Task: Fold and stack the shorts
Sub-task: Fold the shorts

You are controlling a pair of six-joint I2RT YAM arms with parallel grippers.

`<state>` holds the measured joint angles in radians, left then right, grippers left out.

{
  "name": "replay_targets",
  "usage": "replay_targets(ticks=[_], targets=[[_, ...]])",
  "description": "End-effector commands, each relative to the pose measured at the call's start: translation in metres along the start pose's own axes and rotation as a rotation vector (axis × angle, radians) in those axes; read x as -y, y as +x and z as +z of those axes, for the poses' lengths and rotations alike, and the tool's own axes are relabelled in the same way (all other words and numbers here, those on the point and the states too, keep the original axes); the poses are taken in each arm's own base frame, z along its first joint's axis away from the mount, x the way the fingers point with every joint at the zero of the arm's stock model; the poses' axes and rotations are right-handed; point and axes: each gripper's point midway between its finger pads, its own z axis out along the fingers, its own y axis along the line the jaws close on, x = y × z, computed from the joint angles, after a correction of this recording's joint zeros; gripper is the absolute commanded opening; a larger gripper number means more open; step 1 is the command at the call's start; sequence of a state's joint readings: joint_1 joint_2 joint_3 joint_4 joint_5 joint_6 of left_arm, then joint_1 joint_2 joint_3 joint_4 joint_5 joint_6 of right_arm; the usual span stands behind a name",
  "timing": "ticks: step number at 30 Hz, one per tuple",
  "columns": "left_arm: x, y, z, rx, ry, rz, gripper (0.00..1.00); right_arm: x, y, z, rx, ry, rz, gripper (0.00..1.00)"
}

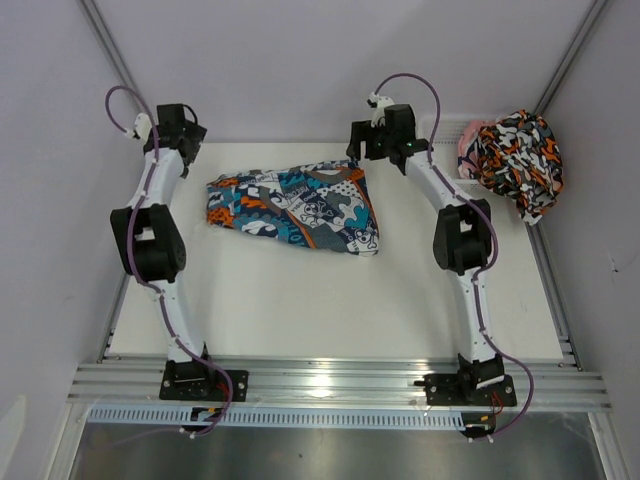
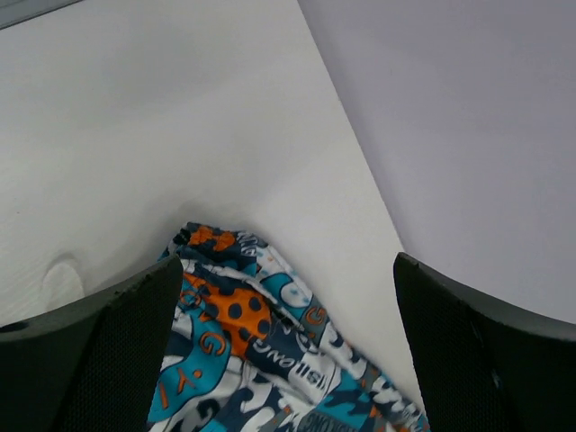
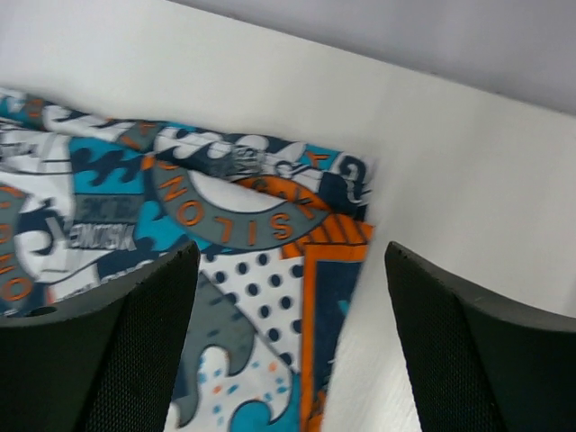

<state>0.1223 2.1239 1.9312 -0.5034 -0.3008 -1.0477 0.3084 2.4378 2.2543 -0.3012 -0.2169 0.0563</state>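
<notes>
The teal-blue, orange and white shorts (image 1: 295, 210) lie folded flat in the middle of the white table. My left gripper (image 1: 195, 150) hovers over their left end, open, and the cloth (image 2: 261, 342) lies loose well below its black fingers (image 2: 117, 351). Above the shorts' far right corner my right gripper (image 1: 358, 152) stands open too. That corner (image 3: 270, 270) shows between its fingers (image 3: 486, 351), untouched. The blotched orange, black and white shorts (image 1: 520, 160) sit bunched at the back right.
A white mesh basket (image 1: 447, 128) stands at the back right, under the blotched shorts. Grey walls close in the table at the back and on both sides. A metal rail (image 1: 330, 380) carries both arm bases at the near edge.
</notes>
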Motion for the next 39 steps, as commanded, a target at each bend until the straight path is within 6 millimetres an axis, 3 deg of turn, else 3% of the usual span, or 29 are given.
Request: replay_targets(ticks=[1,2,4,5,6,7,8,9,10,11,12,13,14,16,17,22,27,28,29,31,32,34,35,37,39], targets=[[0.011,-0.001,-0.043,-0.037,0.082,0.256,0.99,-0.029,-0.027,-0.045,-0.014,-0.134,0.104,0.85],[-0.007,0.013,-0.039,-0.087,0.056,0.281,0.99,-0.038,-0.027,-0.053,-0.03,-0.188,0.146,0.85],[-0.009,0.019,-0.045,-0.107,0.095,0.346,0.99,-0.035,-0.009,-0.057,-0.063,-0.21,0.202,0.84],[-0.03,0.033,-0.04,-0.15,0.062,0.367,0.99,-0.041,-0.017,-0.071,-0.045,-0.234,0.207,0.84],[-0.028,0.039,-0.042,-0.172,0.101,0.38,0.99,-0.042,0.0,-0.071,-0.068,-0.233,0.23,0.84],[-0.03,0.038,-0.046,-0.174,0.115,0.397,0.99,-0.046,0.002,-0.076,-0.072,-0.236,0.233,0.84],[-0.049,0.052,-0.043,-0.213,0.087,0.411,0.99,-0.053,-0.004,-0.087,-0.062,-0.251,0.23,0.83],[-0.053,0.057,-0.044,-0.24,0.097,0.42,0.99,-0.059,-0.004,-0.091,-0.06,-0.259,0.235,0.82],[-0.055,0.061,-0.047,-0.251,0.104,0.439,0.99,-0.063,0.009,-0.093,-0.087,-0.26,0.244,0.81],[-0.072,0.072,-0.045,-0.285,0.08,0.451,0.99,-0.074,0.012,-0.096,-0.093,-0.272,0.242,0.8],[-0.077,0.074,-0.045,-0.296,0.076,0.456,0.99,-0.085,0.004,-0.103,-0.067,-0.292,0.234,0.78],[-0.073,0.075,-0.049,-0.294,0.11,0.46,0.99,-0.092,0.016,-0.104,-0.087,-0.295,0.248,0.77],[-0.093,0.087,-0.046,-0.324,0.086,0.464,0.99,-0.107,0.019,-0.104,-0.091,-0.309,0.24,0.75],[-0.089,0.095,-0.053,-0.37,0.161,0.441,0.99,-0.125,0.017,-0.107,-0.071,-0.334,0.248,0.68],[-0.102,0.1,-0.05,-0.382,0.15,0.43,0.99,-0.14,0.027,-0.105,-0.085,-0.35,0.245,0.65],[-0.117,0.1,-0.051,-0.393,0.198,0.412,0.99,-0.181,0.034,-0.097,-0.071,-0.409,0.256,0.57],[-0.119,0.114,-0.045,-0.471,0.363,0.322,0.99,-0.233,0.026,-0.083,-0.056,-0.523,0.25,0.53],[-0.115,0.113,-0.045,-0.467,0.396,0.305,0.99,-0.238,0.04,-0.069,-0.086,-0.524,0.257,0.52],[-0.105,0.112,-0.046,-0.453,0.453,0.291,0.99,-0.253,0.028,-0.067,-0.068,-0.55,0.257,0.48],[-0.113,0.118,-0.048,-0.456,0.464,0.273,0.99,-0.265,0.035,-0.057,-0.083,-0.574,0.273,0.44],[-0.11,0.117,-0.05,-0.453,0.482,0.252,0.99,-0.271,0.045,-0.045,-0.095,-0.588,0.309,0.36],[-0.11,0.119,-0.052,-0.443,0.518,0.234,0.99,-0.286,0.043,-0.039,-0.077,-0.638,0.333,0.28],[-0.103,0.116,-0.053,-0.434,0.546,0.228,0.99,-0.289,0.059,-0.027,-0.113,-0.639,0.373,0.19],[-0.102,0.121,-0.058,-0.439,0.589,0.206,0.99,-0.301,0.06,-0.022,-0.11,-0.675,0.389,0.1],[-0.1,0.125,-0.063,-0.442,0.643,0.192,0.99,-0.307,0.079,-0.01,-0.149,-0.688,0.424,0.07]])
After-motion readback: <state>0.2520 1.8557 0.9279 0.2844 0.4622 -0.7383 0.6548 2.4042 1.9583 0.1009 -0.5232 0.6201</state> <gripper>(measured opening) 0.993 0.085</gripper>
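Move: About 15 cm back, 5 cm to the right and some 15 cm below the left hand lies the near left corner of the shorts, with their far left corner about 11 cm farther out than it. For the right hand, the middle of the shorts is roughly 15 cm back, 22 cm left and 13 cm down. Their far right corner is almost directly under this hand; the near right corner is some 27 cm back and 5 cm right. Swinging back about 14 cm and down about 12, the wide-open left hand also shifts right to the near left corner of the shorts, turning clockwise nearly 40 degrees; contact can't be made out. The right hand draws back over the shorts, then sweeps left about 24 cm above their middle, rolling and turning counter-clockwise, its empty fingers almost shutting in the air. ##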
